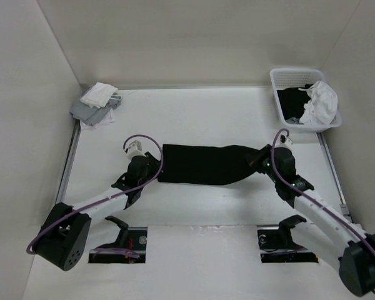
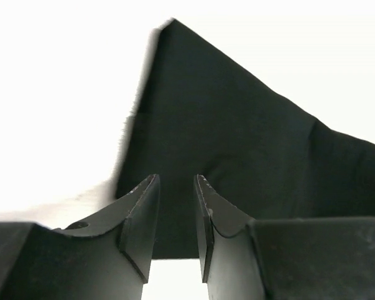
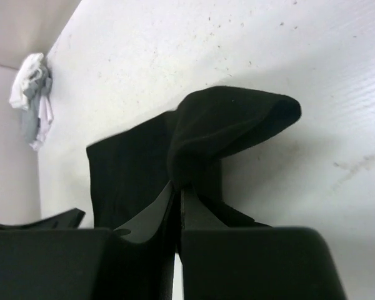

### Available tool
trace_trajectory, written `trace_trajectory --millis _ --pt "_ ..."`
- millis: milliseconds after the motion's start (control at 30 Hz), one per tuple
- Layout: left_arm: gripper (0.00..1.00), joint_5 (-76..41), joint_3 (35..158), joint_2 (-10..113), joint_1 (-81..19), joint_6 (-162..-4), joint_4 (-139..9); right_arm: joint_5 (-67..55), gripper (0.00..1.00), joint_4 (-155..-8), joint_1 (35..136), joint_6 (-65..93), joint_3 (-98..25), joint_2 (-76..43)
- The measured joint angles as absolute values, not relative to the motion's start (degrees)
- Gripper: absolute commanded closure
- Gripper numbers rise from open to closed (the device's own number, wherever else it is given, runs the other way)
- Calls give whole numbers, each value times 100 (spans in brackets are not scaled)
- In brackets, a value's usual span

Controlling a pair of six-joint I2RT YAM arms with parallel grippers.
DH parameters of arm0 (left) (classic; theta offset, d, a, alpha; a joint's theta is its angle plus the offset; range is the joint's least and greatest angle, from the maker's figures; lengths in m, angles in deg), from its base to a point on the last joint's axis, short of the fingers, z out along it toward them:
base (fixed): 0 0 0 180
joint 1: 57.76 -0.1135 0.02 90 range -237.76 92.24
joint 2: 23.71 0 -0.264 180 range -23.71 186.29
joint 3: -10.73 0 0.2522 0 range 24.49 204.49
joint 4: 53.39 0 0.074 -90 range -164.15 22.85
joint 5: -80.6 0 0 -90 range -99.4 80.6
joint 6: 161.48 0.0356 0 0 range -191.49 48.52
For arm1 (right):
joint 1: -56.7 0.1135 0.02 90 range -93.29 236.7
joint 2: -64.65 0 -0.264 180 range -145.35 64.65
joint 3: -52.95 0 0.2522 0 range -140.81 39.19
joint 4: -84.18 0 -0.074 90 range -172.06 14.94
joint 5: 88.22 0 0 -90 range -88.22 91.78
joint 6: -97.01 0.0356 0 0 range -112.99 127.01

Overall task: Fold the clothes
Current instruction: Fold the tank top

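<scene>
The clothes (image 1: pixel 206 164), a plain black garment, lie as a long flat band across the middle of the white table. My left gripper (image 1: pixel 156 165) is at the band's left end. In the left wrist view its jaws (image 2: pixel 176 180) stand open over the near edge of the black fabric (image 2: pixel 237 144), with nothing pinched between them. My right gripper (image 1: pixel 263 160) is at the band's right end. In the right wrist view it (image 3: pixel 178 186) is shut on a bunched fold of the clothes (image 3: pixel 225 119), and that end lifts off the table in a rounded hump.
A white plastic basket (image 1: pixel 277 94) with black and white laundry stands at the back right corner. A pile of white and grey cloths (image 1: pixel 97 103) (image 3: pixel 31 94) lies at the back left. White walls enclose the table on three sides.
</scene>
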State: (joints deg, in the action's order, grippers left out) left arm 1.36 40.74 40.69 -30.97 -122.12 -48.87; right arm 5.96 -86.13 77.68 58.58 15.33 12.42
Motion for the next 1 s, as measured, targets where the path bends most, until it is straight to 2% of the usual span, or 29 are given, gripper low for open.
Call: trace_trajectory --millis 100,233,467,700,833,967,1000 --pt "74 141 4076 3971 -2951 -12249 -4891 977 99 -7617 8085 5662 1223 1782" --pt "74 141 4076 3700 -2793 -12286 -4896 1418 98 -6677 8712 5485 408 1548" --pt "73 125 4072 2856 -2817 -12317 -5042 2050 97 -6113 10041 5397 -1319 -303" --pt "72 -91 4047 2229 -3193 -12314 -5191 2334 95 -5582 10740 5485 -3312 -2631" --pt "72 -384 4019 2052 -3554 -12317 -5265 2378 83 -5379 10895 5673 -4491 -3907" --pt "72 -692 4019 1770 -3928 -12332 -5388 2284 52 -5427 10933 6011 -5107 -4764" --pt "72 -731 4019 1705 -3991 -12332 -5407 2220 51 -5462 10933 6103 -5120 -4847"
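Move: The right hand still pinches the right end of the folded tank top. The tank top's left end, where that end is being taken, lies about 30 cm to this hand's left, level ahead, and roughly 11 cm lower. The white basket stands some 19 cm to its right and 22 cm farther out. The folded pile sits about 23 cm left of that left end and 21 cm beyond it. The left hand hovers almost over the left end, about 2 cm to its left and 5 cm above. Leftward in one quick arc, the right hand carries the pinched end across the tank top towards its left end, about 26 cm in all: it lifts 5 cm while drawing back slightly, then sweeps left and forward, sinking, rolling and turning counter-clockwise, and opens its fingers at the finish. The left hand, fingers staying slightly open, rises some 10 cm out of the way and tips downward. ##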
